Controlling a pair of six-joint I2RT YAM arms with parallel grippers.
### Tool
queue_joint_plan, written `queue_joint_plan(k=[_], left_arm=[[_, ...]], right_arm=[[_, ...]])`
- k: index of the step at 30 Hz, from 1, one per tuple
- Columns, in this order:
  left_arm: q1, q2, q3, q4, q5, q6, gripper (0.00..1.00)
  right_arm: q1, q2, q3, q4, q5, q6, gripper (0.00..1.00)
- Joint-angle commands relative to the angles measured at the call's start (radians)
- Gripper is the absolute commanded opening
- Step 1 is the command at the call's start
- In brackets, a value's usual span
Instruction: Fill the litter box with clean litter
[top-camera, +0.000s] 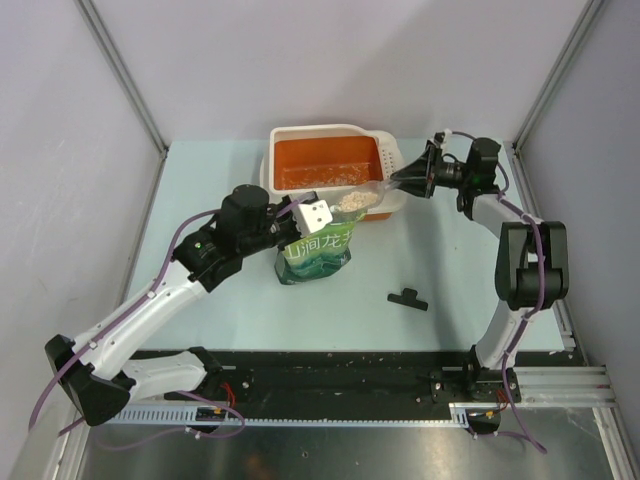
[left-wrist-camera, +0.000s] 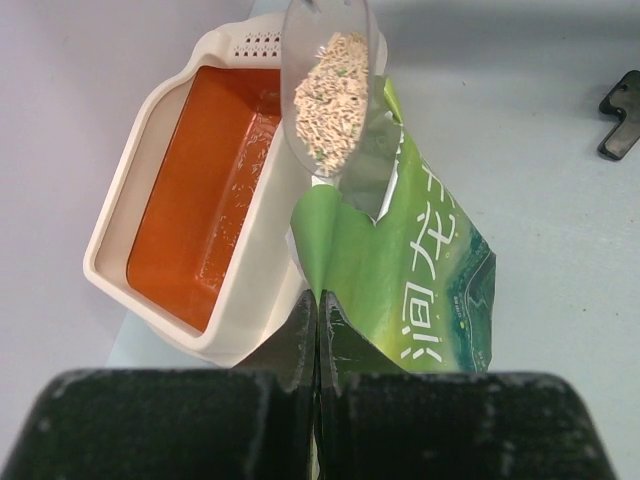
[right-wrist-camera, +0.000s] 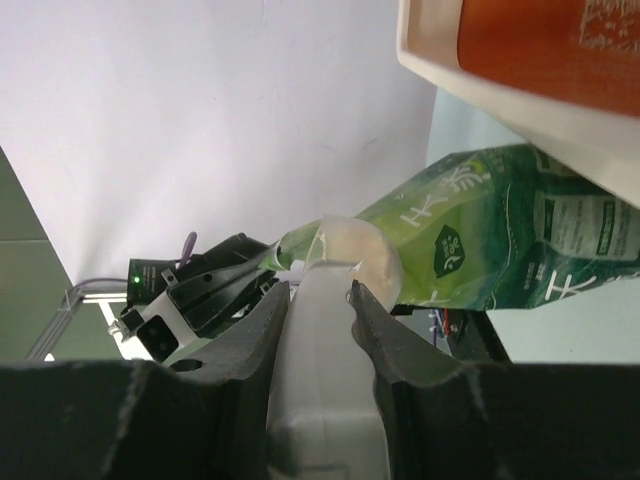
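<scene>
The litter box (top-camera: 268, 165), orange inside with a cream rim, stands at the back of the table. In front of it a green pouch (top-camera: 318, 252) stands upright, and my left gripper (top-camera: 300, 222) is shut on its torn top edge (left-wrist-camera: 318, 225). My right gripper (top-camera: 405, 180) is shut on the handle (right-wrist-camera: 325, 380) of a clear scoop. The scoop's bowl (left-wrist-camera: 330, 90) is heaped with clean litter (top-camera: 350, 200). It hangs just above the pouch's mouth, beside the box's near rim (left-wrist-camera: 130, 190). The right wrist view shows the bowl (right-wrist-camera: 360, 255) from behind.
A small black clip (top-camera: 406, 298) lies on the table to the right of the pouch, and also shows as the black clip (left-wrist-camera: 622, 115) in the left wrist view. Grey walls close in the left, back and right sides. A black rail runs along the near edge.
</scene>
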Motion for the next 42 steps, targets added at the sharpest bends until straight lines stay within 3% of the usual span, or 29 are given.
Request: queue_joint_plan(k=[1, 8, 12, 16, 25, 34, 42], left_arm=[[0.01, -0.015, 0.036, 0.03, -0.008, 0.031, 0.0], [0.013, -0.005, 0.034, 0.028, -0.016, 0.033, 0.0], [0.011, -0.006, 0.025, 0.021, -0.019, 0.031, 0.0], [0.014, 0.012, 0.042, 0.007, -0.021, 0.036, 0.0], [0.034, 0.051, 0.08, -0.009, -0.013, 0.03, 0.0], [0.051, 0.023, 0.07, -0.01, 0.005, 0.038, 0.0], [0.048, -0.034, 0.018, -0.012, 0.019, 0.054, 0.0]], right_arm=[[-0.007, 0.047, 0.104, 0.074, 0.022, 0.021, 0.0], [-0.007, 0.192, 0.321, -0.006, 0.05, -0.028, 0.0], [-0.007, 0.332, 0.525, -0.102, 0.082, -0.076, 0.0], [-0.006, 0.473, 0.78, -0.237, 0.131, -0.232, 0.0], [-0.007, 0.653, 1.148, -0.61, 0.321, -0.563, 0.0], [0.009, 0.619, 1.221, -0.788, 0.574, -0.778, 0.0], [0.078, 0.6, 1.193, -0.768, 0.581, -0.757, 0.0]])
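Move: The litter box's middle is about 20 cm ahead of the right hand, some 14 cm to its left and 18 cm lower; this hand already holds the loaded scoop. The green litter bag stands about 10 cm back from it, 17 cm left and 12 cm below; the black clip lies about 17 cm back, 4 cm right and 25 cm below. From the left hand, pinching the bag's top, the box's middle is some 28 cm ahead, 6 cm right and 21 cm below. Forward, about 24 cm in a quick sweep, the right hand carries the litter-filled scoop from beside the bag's mouth to over the litter box, first rising slightly, then sinking some 7 cm. On the way it rolls and tips the bowl end down, turning clockwise too, and keeps its grip on the handle. The left hand keeps pinching the bag's top, easing forward only slightly. ##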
